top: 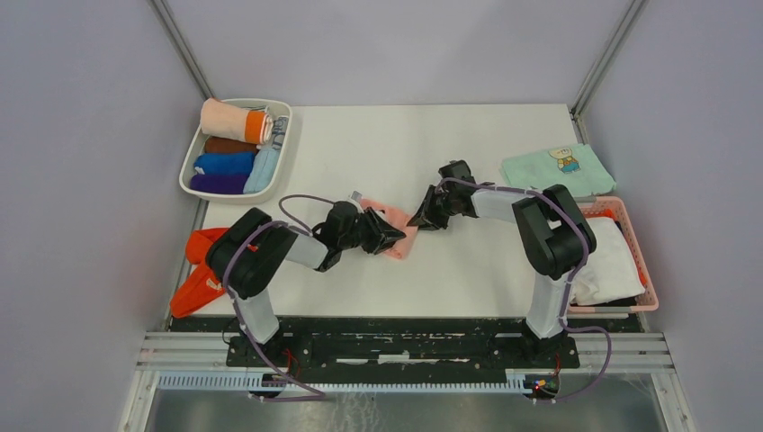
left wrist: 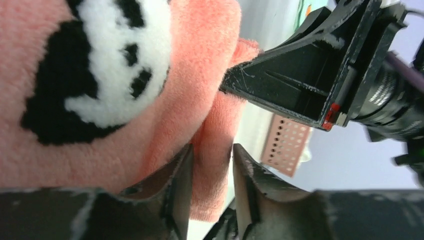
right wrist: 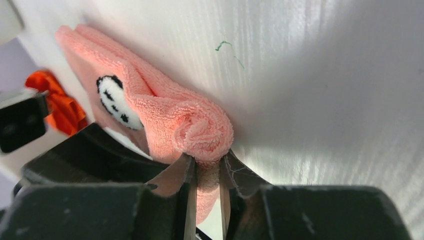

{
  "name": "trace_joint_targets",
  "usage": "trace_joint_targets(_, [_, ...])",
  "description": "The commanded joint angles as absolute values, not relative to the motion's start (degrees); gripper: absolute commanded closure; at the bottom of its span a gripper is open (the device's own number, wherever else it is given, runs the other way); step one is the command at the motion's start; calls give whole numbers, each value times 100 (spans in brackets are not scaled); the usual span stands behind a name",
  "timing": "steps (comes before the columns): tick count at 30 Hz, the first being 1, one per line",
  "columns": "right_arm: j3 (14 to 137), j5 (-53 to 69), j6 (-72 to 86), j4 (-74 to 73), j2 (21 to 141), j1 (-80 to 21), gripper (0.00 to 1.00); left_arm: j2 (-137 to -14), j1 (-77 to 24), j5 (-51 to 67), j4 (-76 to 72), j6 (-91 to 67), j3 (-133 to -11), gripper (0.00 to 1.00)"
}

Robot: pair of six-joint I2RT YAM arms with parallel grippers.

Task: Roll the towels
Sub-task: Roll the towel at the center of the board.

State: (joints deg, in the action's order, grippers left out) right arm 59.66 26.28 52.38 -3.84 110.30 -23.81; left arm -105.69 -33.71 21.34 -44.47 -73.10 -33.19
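The pale pink towel [top: 399,229] with a panda print [left wrist: 100,65] lies mid-table, partly rolled, between both grippers. My right gripper [right wrist: 207,156] is shut on the rolled end of the pink towel [right wrist: 200,130], pinching it from the right. My left gripper [left wrist: 212,147] stands open, its jaws a little apart with a loose fold of the pink towel [left wrist: 215,125] between them. In the top view the left gripper [top: 385,236] is at the towel's near-left side and the right gripper [top: 421,219] at its right edge. Red-orange towels [top: 198,270] lie crumpled at the table's left edge.
A white tray [top: 192,166] at the back left holds several rolled cloths. A mint-green cloth with a cartoon bear [top: 558,169] lies at the back right. Beside it a pink perforated basket [top: 637,247] holds white cloth.
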Motion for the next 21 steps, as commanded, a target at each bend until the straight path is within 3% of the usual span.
trace_joint_targets(1, [6429,1356,4961,-2179,10769,-2559,91,-9683,-3639,1394,-2733,-6152,-3675,56])
trace_joint_targets(10, [7034,755,5176,-3197,10717,-2788,93,-8556,-5221,-1999,188,-4251,-4909,42])
trace_joint_targets(21, [7096,852,5260,-3290,10754,-2801,93,-9967,-6905,-4642,880,-2372,-6514,40])
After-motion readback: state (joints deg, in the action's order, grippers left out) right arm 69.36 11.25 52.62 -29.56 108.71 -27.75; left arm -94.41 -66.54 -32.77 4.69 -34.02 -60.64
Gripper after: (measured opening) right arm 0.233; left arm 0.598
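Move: The left fingers, already partly open, straddle the towel's rolled right edge. Its middle is practically at the left hand point, perhaps 1 cm lower. The panda patch lies about 5 cm ahead and 5 cm left of that hand. The right hand already pinches the far end of this roll. From it the rolled edge's middle lies some 4 cm back and 1 cm left, and the panda some 2 cm ahead and 8 cm left. Up and away from the roll goes the left hand, about 8 cm, bearing right and back as it climbs and ending above and just right of the roll's near end. It rolls strongly, swings its fingertips more forward and spreads its fingers wider. The right hand keeps its pinch on the far end and draws it some 3 cm right and back, low over the table, tipping its fingers about 20 degrees steeper downward. ##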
